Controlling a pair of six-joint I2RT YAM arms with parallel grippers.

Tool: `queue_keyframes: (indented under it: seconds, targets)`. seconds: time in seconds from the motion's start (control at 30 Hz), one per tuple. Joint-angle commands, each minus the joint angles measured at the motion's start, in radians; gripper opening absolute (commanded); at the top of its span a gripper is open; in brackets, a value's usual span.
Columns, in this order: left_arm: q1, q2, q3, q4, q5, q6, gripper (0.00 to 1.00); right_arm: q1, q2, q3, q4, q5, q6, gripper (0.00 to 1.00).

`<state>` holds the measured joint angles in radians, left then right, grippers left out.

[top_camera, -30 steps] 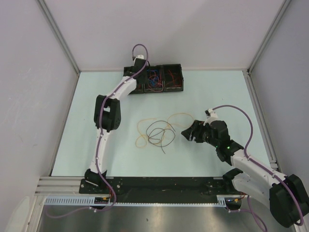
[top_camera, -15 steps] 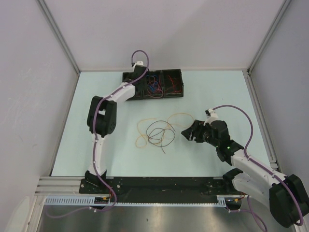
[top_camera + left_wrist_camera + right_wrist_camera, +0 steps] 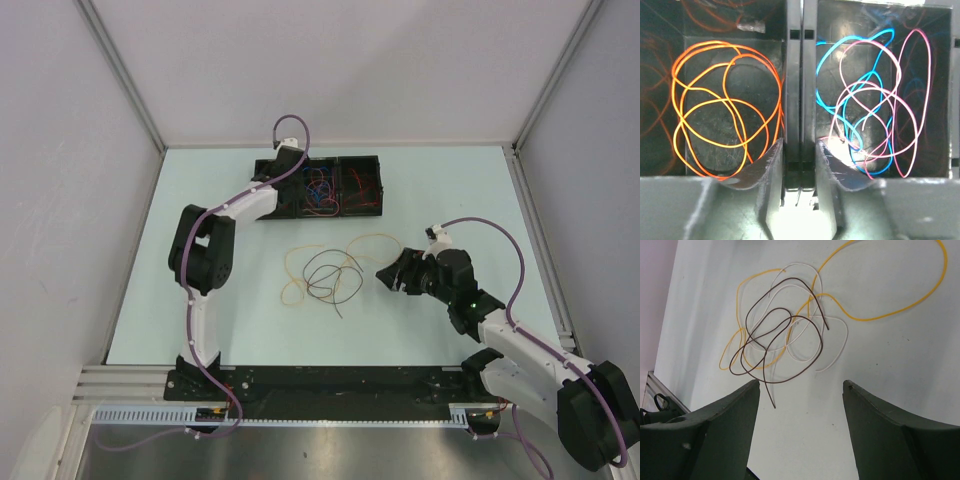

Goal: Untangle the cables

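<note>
A loose tangle of cables [image 3: 325, 272] lies mid-table: a dark brown one [image 3: 785, 340], a white one [image 3: 835, 347] and a long yellow one [image 3: 900, 310]. My right gripper [image 3: 801, 385] hovers open just right of the tangle [image 3: 385, 275], with nothing between its fingers. At the far side my left gripper [image 3: 800, 150] reaches down into a black row of bins [image 3: 378, 185]. Its fingers press both sides of the divider wall [image 3: 801, 75]. An orange cable [image 3: 725, 110] curls in the bin to its left; blue [image 3: 840, 47] and pink [image 3: 905, 115] cables lie in the bin to its right.
The bin furthest right holds red wires [image 3: 362, 185]. White walls enclose the table on three sides. A black rail [image 3: 330, 380] with the arm bases runs along the near edge.
The row of bins has slid toward the near side together with my left gripper. The left elbow has swung further left. The right arm and the tangle have not moved.
</note>
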<state>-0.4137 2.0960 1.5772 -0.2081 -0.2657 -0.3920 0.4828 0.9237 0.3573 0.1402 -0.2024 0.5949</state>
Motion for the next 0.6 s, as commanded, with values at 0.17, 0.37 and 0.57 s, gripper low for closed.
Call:
queue_keyframes:
  seconds: [0.17,0.37,0.57]
  targets:
    - [-0.013,-0.022,0.107,-0.16,0.04,0.021,0.55,-0.004,-0.019,-0.008,0.041,-0.014,0.003,0.72]
    - [-0.017,-0.04,0.207,-0.257,0.034,0.102,0.62,-0.006,-0.019,-0.006,0.039,-0.014,0.005,0.72]
    - [-0.052,-0.027,0.273,-0.315,0.109,0.206,0.6,-0.009,-0.014,-0.006,0.044,-0.017,0.005,0.72]
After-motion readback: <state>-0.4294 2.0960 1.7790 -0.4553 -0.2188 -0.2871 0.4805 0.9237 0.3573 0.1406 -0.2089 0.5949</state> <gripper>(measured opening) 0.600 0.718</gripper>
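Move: The left hand's closed fingers pinch the near part of the divider between the black box's left and middle bins; that divider's middle lies about 5 cm straight ahead, 2 cm below. The orange cable sits 4 cm ahead and 5 cm left; the blue and pink cables 4 cm ahead and 5 cm right, each some 4 cm down. From the right hand the divider lies about 32 cm ahead, 18 cm left and 5 cm down. The left hand opens to free the divider, edging about 2 cm back and slightly down, then rises about 5 cm. ##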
